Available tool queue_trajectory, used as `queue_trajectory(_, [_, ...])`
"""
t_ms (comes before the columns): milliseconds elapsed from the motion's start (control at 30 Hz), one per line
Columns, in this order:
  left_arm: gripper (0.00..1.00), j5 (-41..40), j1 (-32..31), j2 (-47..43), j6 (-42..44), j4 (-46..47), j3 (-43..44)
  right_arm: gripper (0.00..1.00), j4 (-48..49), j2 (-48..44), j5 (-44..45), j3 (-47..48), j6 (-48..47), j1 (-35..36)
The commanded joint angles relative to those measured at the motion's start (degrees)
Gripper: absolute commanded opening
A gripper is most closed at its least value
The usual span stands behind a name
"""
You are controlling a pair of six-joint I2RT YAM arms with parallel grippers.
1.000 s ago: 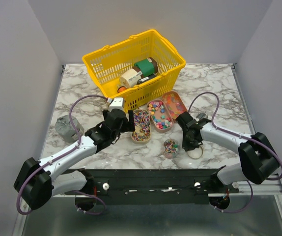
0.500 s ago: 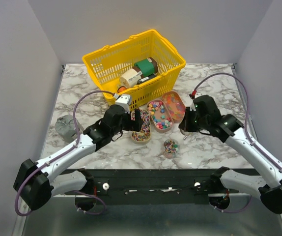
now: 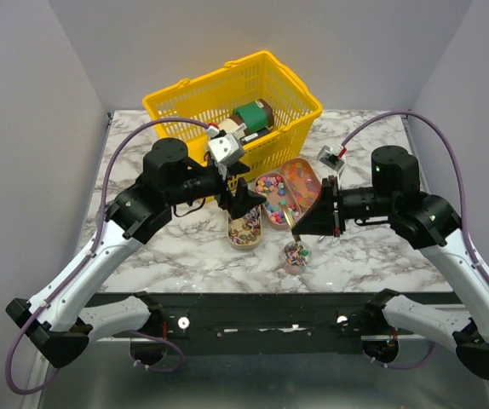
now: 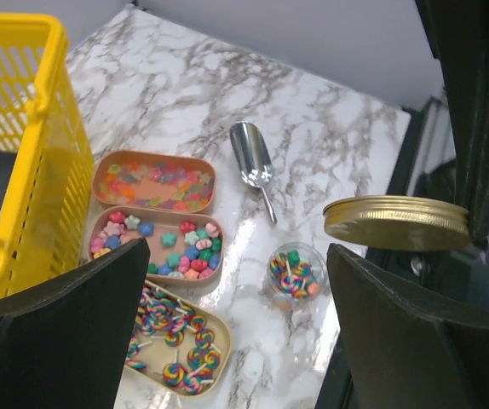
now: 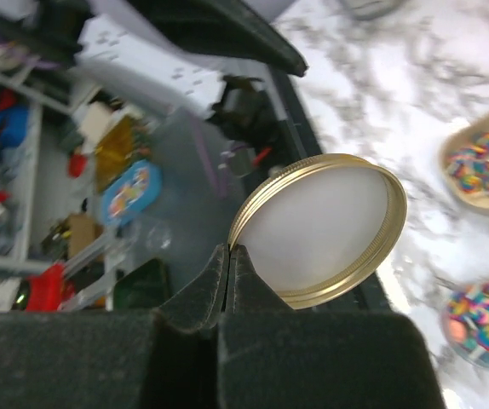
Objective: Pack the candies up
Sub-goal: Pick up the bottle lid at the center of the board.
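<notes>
The candies lie in three oval trays: gummies, star sweets and striped lollipops. A small clear jar in front of the trays holds a few lollipops and sweets. My right gripper is shut on the rim of a gold lid, held in the air just above and beside the jar. Hanging open above the lollipop tray is my left gripper, with nothing between its fingers.
A yellow basket with bottles and cans stands behind the trays. A metal scoop lies on the marble table to the right of the trays. The table's near edge runs just in front of the jar.
Both arms have risen from the table. The right gripper lifted the gold lid from beside the jar and carried it left over the jar. The left gripper moved up and right.
</notes>
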Motion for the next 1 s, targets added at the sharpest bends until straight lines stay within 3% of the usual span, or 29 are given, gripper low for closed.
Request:
queue_trajectory(0, [0.99, 20.14, 0.61, 1.85, 10.60, -14.57, 6.65, 0.01, 3.60, -2.72, -18.34, -0.08, 1.13, 0.17])
queue_trajectory(267, [0.99, 41.48, 0.53, 6.07, 12.45, -16.26, 9.29, 0.01, 9.15, -1.41, -23.12, 1.93, 4.57, 1.57])
queue_trajectory(400, [0.98, 45.30, 0.18, 4.85, 6.66, -6.77, 5.69, 0.01, 6.87, 1.76, -23.03, 3.78, 2.55, 3.76])
queue_trajectory(500, [0.97, 46.87, -0.53, 4.32, 5.77, -5.61, 5.07, 0.01, 7.57, 2.82, -22.33, 4.31, 2.28, 4.73])
queue_trajectory(567, [0.93, 47.23, -1.14, 4.14, 5.95, -6.05, 4.72, 0.01, 8.36, 3.87, -22.15, 4.66, 2.54, 5.09])
queue_trajectory(700, [0.70, 47.58, -2.11, 3.70, 5.07, -5.61, 3.75, 0.01, 9.06, 5.28, -20.75, 5.63, 3.07, 5.44])
queue_trajectory(800, [0.60, 47.32, -2.37, 3.87, 5.42, -6.67, 3.58, 0.01, 10.20, 5.54, -21.10, 5.63, 3.68, 5.35])
queue_trajectory(967, [0.55, 46.19, -3.34, 4.22, 3.93, -4.84, 3.05, 0.01, 11.35, 5.37, -21.80, 4.23, 4.65, 5.44])
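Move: The bottle lid, held by its rim in my right fingers, is about 8 cm back and 7 cm to the right of my open left hand, some 3 cm lower. From my right hand, the lid's middle is about 4 cm ahead and 2 cm left, 1 cm up. The candy jar stands 8 cm back and 12 cm right of my left hand, about 32 cm down; the lollipop tray is 2 cm ahead and 2 cm left, 34 cm below. I sweep my left hand back about 13 cm to the lid, turning it some 45 degrees clockwise, then partly close its wide-open fingers with the rim between them. My right hand keeps its pinch and carries the lid back about 6 cm and up 4, turning it counter-clockwise, then eases slightly left towards my left fingers. ##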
